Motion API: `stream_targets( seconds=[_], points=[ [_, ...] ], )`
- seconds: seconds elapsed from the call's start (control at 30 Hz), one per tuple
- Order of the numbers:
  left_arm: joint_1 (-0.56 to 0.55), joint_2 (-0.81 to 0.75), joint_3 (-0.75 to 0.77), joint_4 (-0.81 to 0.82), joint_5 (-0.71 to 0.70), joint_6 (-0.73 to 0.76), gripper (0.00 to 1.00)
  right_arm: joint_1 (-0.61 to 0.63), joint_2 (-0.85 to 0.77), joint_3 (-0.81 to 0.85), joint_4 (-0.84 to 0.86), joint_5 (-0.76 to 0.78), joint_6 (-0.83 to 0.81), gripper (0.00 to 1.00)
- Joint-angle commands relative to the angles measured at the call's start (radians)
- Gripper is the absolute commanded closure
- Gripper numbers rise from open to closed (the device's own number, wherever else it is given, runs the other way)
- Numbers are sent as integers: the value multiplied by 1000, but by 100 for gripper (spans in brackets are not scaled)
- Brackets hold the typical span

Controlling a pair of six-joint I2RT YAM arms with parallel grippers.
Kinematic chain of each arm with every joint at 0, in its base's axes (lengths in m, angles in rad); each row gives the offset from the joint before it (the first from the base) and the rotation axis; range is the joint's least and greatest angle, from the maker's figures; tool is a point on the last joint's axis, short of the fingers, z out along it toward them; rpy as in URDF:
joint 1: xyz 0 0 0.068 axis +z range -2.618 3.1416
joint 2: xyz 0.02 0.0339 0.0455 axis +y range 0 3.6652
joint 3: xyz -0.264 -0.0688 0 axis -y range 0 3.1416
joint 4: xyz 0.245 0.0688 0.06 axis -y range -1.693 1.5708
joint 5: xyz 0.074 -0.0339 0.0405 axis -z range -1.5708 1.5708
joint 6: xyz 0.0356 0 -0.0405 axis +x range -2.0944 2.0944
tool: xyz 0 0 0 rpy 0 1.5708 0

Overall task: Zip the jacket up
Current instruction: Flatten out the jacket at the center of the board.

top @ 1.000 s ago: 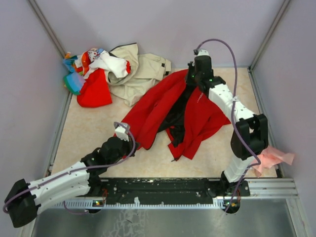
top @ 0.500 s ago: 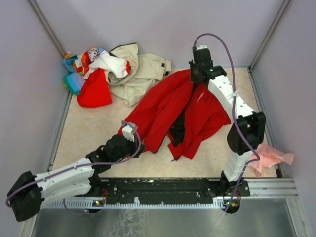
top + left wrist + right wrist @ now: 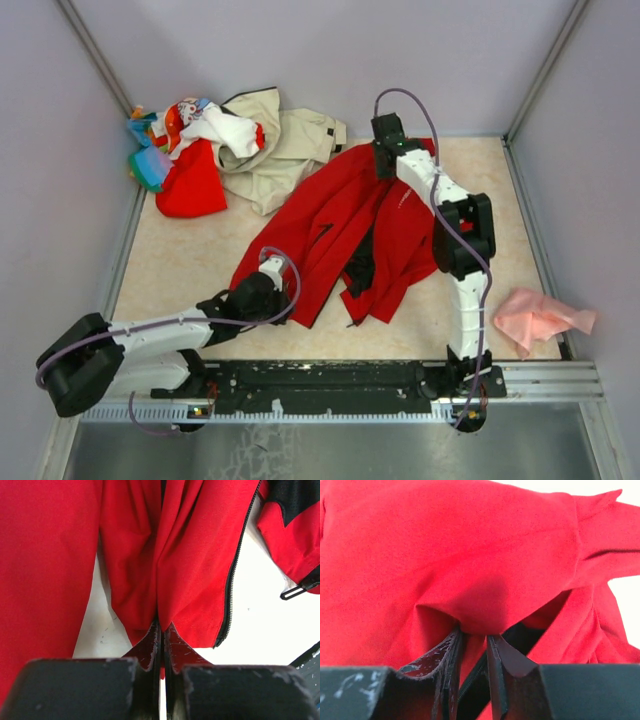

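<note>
The red jacket [image 3: 325, 225] lies crumpled in the middle of the table, its front parted over the black lining. My left gripper [image 3: 268, 270] is at the jacket's near left hem. In the left wrist view this gripper [image 3: 162, 627] is shut on a fold of the red cloth [image 3: 200, 555], and the black zipper [image 3: 230, 585] runs down to its right. My right gripper [image 3: 385, 162] is at the jacket's far top edge. In the right wrist view that gripper [image 3: 472, 636] has its jaws apart, with red cloth [image 3: 470, 545] bulging over the tips and zipper teeth [image 3: 470, 686] in the gap.
A beige jacket [image 3: 290, 140] and a heap of mixed clothes [image 3: 185, 150] lie at the far left corner. A pink cloth [image 3: 540, 315] lies at the near right. Walls close in the table on three sides, and a black rail [image 3: 330, 385] runs along the near edge.
The right gripper has carried the jacket's top edge down and its jaws have parted. The left gripper, still shut, has moved right with the hem.
</note>
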Motion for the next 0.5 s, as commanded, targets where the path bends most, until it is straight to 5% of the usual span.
stream_targets(
  seconds=[0.0, 0.23, 0.47],
  points=[
    [2, 55, 42, -20, 24, -7, 96, -15, 55, 159, 44, 41, -35, 72],
    [2, 32, 63, -30, 16, -3, 74, -15, -55, 85, 55, 6, -18, 57],
    [2, -83, 81, -87, 10, 7, 46, 16, -342, -253, 156, -83, 37, 41]
  ],
)
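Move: The left hand, low over the board, still pinches the red jacket's front hem. The front's lower zip corner lies about 6 cm to its right and 3 cm back, the zip pull some 16 cm right and 2 cm back. The right hand, already part open, is at a fold of the jacket's collar end, about 1 cm ahead and 2 cm below; the white lettering is roughly 5 cm right, 5 cm back and 7 cm lower, the beige garment some 25 cm left and 4 cm ahead. The left hand lets go of the hem: its fingers spread to about half open almost on the spot, then it lifts about 1.5 cm. The right hand, opening further, carries on forward over the collar end by some 2.5 cm, then swings back about 4 cm while rising 2 cm in all, its fingertips coming clear of the fold. ##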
